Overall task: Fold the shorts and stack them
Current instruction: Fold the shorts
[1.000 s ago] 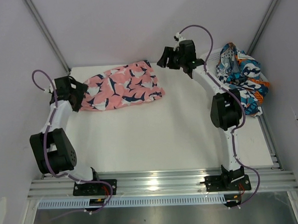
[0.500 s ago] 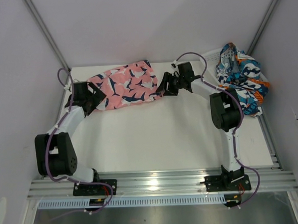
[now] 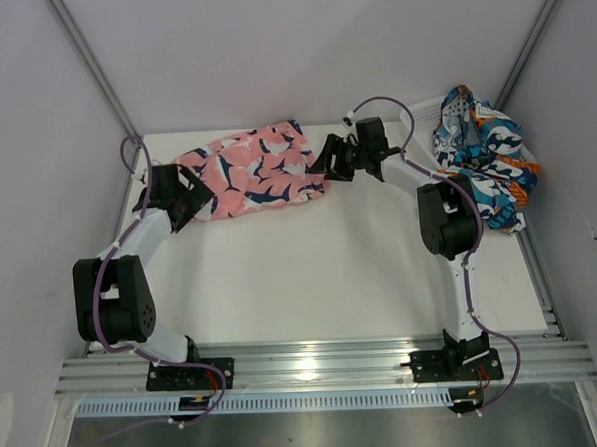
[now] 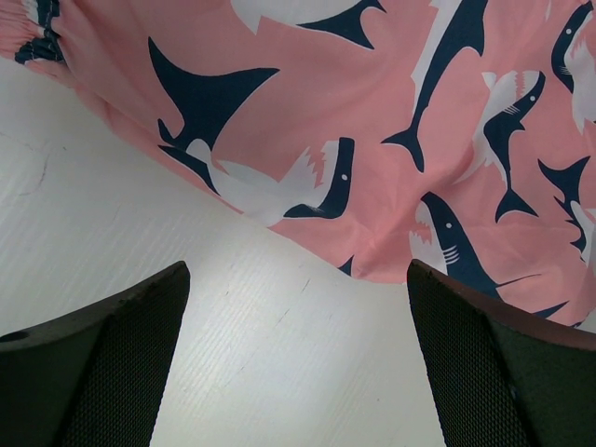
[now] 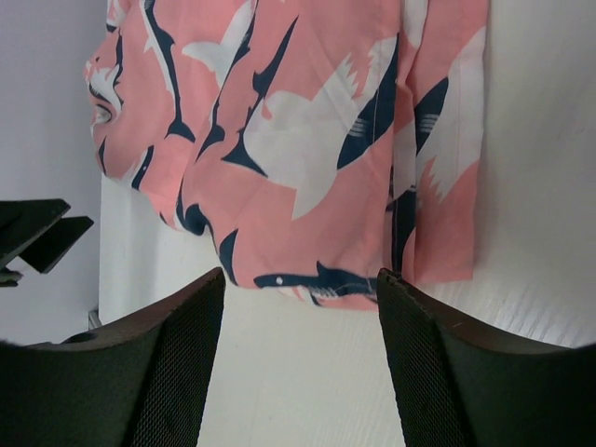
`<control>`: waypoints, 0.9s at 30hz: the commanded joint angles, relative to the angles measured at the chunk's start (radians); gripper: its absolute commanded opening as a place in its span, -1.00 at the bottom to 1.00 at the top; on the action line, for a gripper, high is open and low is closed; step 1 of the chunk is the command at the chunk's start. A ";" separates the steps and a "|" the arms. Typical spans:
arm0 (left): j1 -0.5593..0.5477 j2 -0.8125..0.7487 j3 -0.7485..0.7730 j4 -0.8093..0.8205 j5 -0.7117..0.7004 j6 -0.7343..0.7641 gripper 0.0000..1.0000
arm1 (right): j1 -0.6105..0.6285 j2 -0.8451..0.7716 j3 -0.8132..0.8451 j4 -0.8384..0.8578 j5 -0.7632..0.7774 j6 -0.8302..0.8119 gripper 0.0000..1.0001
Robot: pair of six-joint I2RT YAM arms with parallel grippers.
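The pink shorts (image 3: 251,171) with navy-and-white sharks lie flat at the back of the table (image 3: 311,273). My left gripper (image 3: 193,195) is open at their left end; in the left wrist view its fingers (image 4: 140,354) straddle bare table just short of the pink hem (image 4: 372,121). My right gripper (image 3: 327,168) is open at their right edge, low over the table; the hem (image 5: 307,140) lies just beyond its fingertips (image 5: 200,326). Nothing is between either pair of jaws. The blue, teal, orange and white shorts (image 3: 483,159) hang crumpled over the basket at the back right.
A white mesh basket (image 3: 425,111) stands in the back right corner under the patterned shorts. Grey walls close in the table on the left, back and right. A metal rail (image 3: 326,367) carries both arm bases along the near edge.
My left gripper has swung right up to the shorts' left end. My right gripper has come down from the back to the shorts' right edge. The shorts have not moved.
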 commanded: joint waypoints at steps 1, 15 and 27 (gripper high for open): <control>-0.003 0.002 0.046 0.035 0.006 0.019 0.98 | -0.002 0.055 0.068 0.036 0.017 -0.007 0.37; -0.005 -0.013 0.057 0.019 -0.007 0.022 0.98 | 0.003 0.123 0.123 0.044 -0.011 0.002 -0.42; -0.003 -0.016 0.063 0.007 -0.022 0.025 0.98 | 0.021 0.020 0.211 -0.168 0.278 -0.229 -1.00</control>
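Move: The near right corner of the folded shorts lies almost under the right hand, about 1 cm ahead and 5 cm below. The middle of the shorts is some 15 cm to this hand's left and about 2 cm ahead, and their far right corner about 13 cm ahead and 4 cm left, both roughly 5 cm below. From the left hand, the near right corner lies about 29 cm right, 5 cm ahead and 5 cm below. Lower the open right gripper about 4 cm, easing slightly forward, onto the right edge of the shorts beside the near corner. Shut the fingers fully to pinch the cloth edge there, then carry it forward and up, about 2 cm each way, drifting a little right while the fingertips dip some 10 degrees. ##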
